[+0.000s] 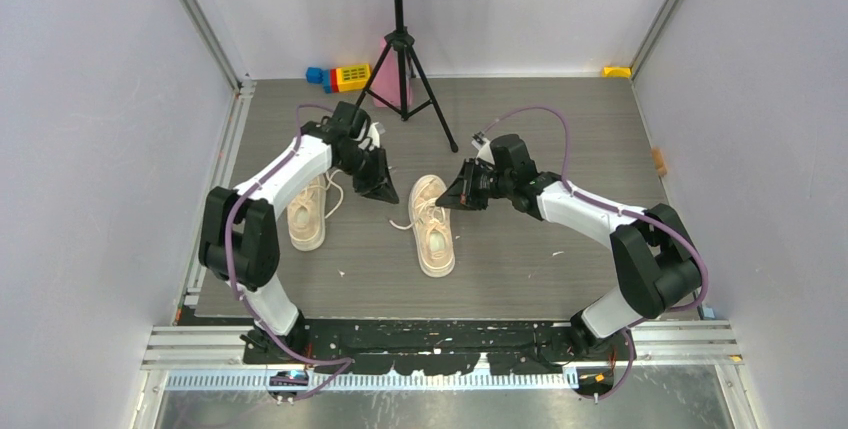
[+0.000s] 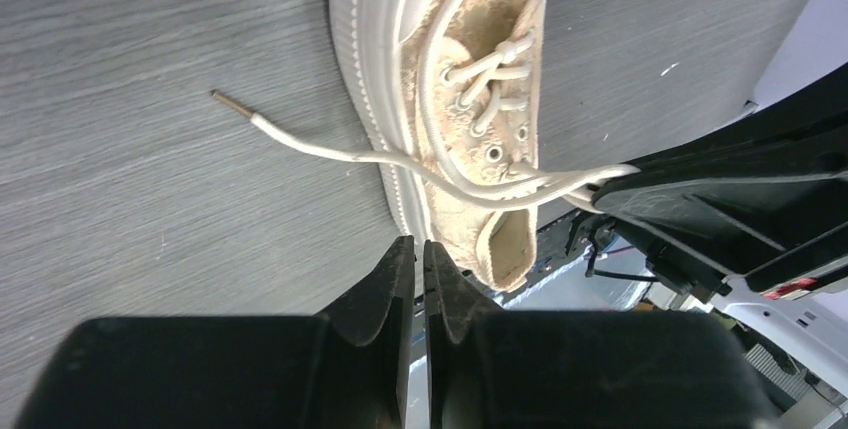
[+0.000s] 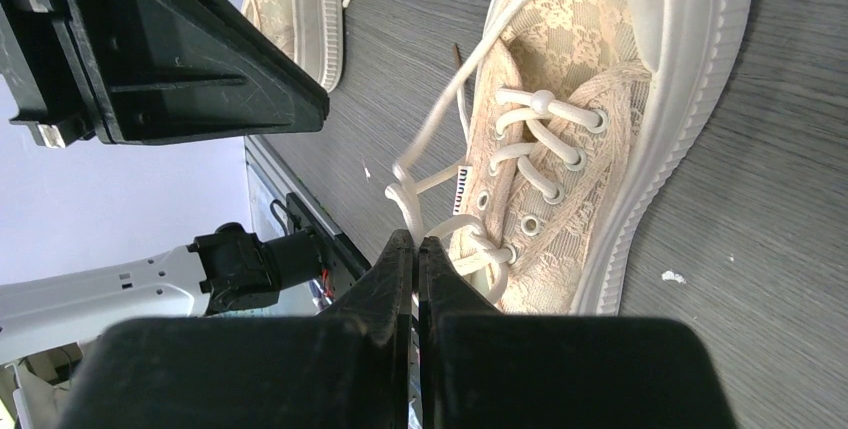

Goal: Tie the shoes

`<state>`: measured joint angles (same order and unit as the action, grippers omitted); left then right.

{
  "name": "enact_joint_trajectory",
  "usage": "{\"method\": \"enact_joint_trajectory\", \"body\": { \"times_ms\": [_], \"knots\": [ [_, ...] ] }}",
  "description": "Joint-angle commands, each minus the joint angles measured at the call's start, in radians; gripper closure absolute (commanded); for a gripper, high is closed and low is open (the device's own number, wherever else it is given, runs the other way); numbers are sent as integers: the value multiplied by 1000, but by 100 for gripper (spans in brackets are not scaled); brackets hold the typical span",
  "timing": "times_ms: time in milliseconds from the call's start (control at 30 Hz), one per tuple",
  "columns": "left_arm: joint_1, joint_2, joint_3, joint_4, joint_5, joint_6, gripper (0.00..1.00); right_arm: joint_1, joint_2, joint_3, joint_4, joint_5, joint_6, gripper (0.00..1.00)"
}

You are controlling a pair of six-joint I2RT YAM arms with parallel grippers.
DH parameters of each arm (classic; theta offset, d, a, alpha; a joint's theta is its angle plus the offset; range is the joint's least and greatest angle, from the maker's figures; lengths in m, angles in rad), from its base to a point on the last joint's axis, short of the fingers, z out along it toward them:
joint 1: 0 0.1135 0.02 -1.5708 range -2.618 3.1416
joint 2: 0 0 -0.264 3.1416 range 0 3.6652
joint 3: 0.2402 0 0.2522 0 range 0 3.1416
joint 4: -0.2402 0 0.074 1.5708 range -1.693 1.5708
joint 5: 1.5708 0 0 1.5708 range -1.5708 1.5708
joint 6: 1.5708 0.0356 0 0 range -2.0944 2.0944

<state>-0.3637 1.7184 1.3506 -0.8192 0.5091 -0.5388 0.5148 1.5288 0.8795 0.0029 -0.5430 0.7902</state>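
Observation:
Two cream sneakers lie on the grey table. One shoe [image 1: 307, 214] is under my left arm. The other shoe [image 1: 435, 234] lies in the middle, between both grippers. My right gripper [image 1: 452, 195] is shut on this shoe's white lace [image 3: 440, 114] beside the eyelets, and the lace runs taut into its tips [image 3: 414, 241]. My left gripper [image 1: 381, 190] is shut, with nothing visible between its fingers [image 2: 400, 269], just to the left of the shoe. A loose lace end [image 2: 330, 152] with a brown tip lies on the table to the left of the shoe [image 2: 480, 69].
A black tripod music stand [image 1: 400, 49] stands at the back middle, with a pink object and coloured toy blocks [image 1: 345, 76] by its feet. A yellow item [image 1: 616, 72] lies at the back right corner. White walls close in on both sides.

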Motion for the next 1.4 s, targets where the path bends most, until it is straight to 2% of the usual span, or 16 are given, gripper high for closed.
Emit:
{"method": "enact_joint_trajectory", "body": {
  "times_ms": [0,67,100,233,433,567,633,700,767,933,1067,1200,1367],
  "knots": [
    [5,-79,-46,73,-35,-4,91,-4,-28,26,6,3,-20,100],
    [5,-105,-71,86,-47,-8,90,-4,-26,31,3,2,-20,100],
    [5,-120,-88,101,-47,-9,87,-4,-26,32,4,0,-21,100],
    [5,-170,-159,208,-79,-5,64,-4,-16,37,17,-6,-19,100],
    [-20,-173,-207,381,-43,28,56,-5,0,54,14,-22,-12,100],
    [-82,-283,-386,676,-136,199,56,-4,-4,63,3,-23,-17,100],
    [-83,-332,-484,842,-145,251,49,-4,-4,69,3,-24,-20,100],
    [-83,-358,-536,924,-139,353,36,-4,-3,75,-29,-27,-23,100],
    [-83,-375,-563,939,-81,510,33,-4,4,87,-48,-40,-21,100],
    [-83,-412,-600,927,-32,834,35,-4,9,128,-127,-52,-56,100],
    [-83,-404,-630,860,180,1237,32,-4,19,148,-148,-57,-68,100],
    [-70,-343,-629,936,213,1326,31,-5,30,163,-154,-69,-60,100],
    [-70,-253,-560,867,249,1395,33,-4,28,181,-196,-63,-92,100]
  ]
}}
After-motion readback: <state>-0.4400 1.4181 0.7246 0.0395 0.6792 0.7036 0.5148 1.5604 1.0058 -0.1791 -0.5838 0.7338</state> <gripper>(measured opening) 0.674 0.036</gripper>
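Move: The loose lace end lies on the floor directly below the left hand, about 10 cm down and some 4 cm back, just off the near shoe's left side. The near shoe's middle is roughly 5 cm back and 8 cm to the left hand's right; the other shoe is level with that hand, some 20 cm to its left. From the right hand, the lace end lies about 4 cm back, 9 cm left and 11 cm down. Staying beside the near shoe, the left hand opens its nearly shut fingers to about two thirds and rolls roughly 90 degrees clockwise about its own pointing line, its fingers ending flatter and aimed more to the right across the shoe. It wavers a centimetre or so forward and back, dips about 2 cm and comes back up, then sinks to end some 3 cm lower, nearer the loose lace end, while the right hand keeps the laces pinched above the shoe and eases up about 1 cm. ##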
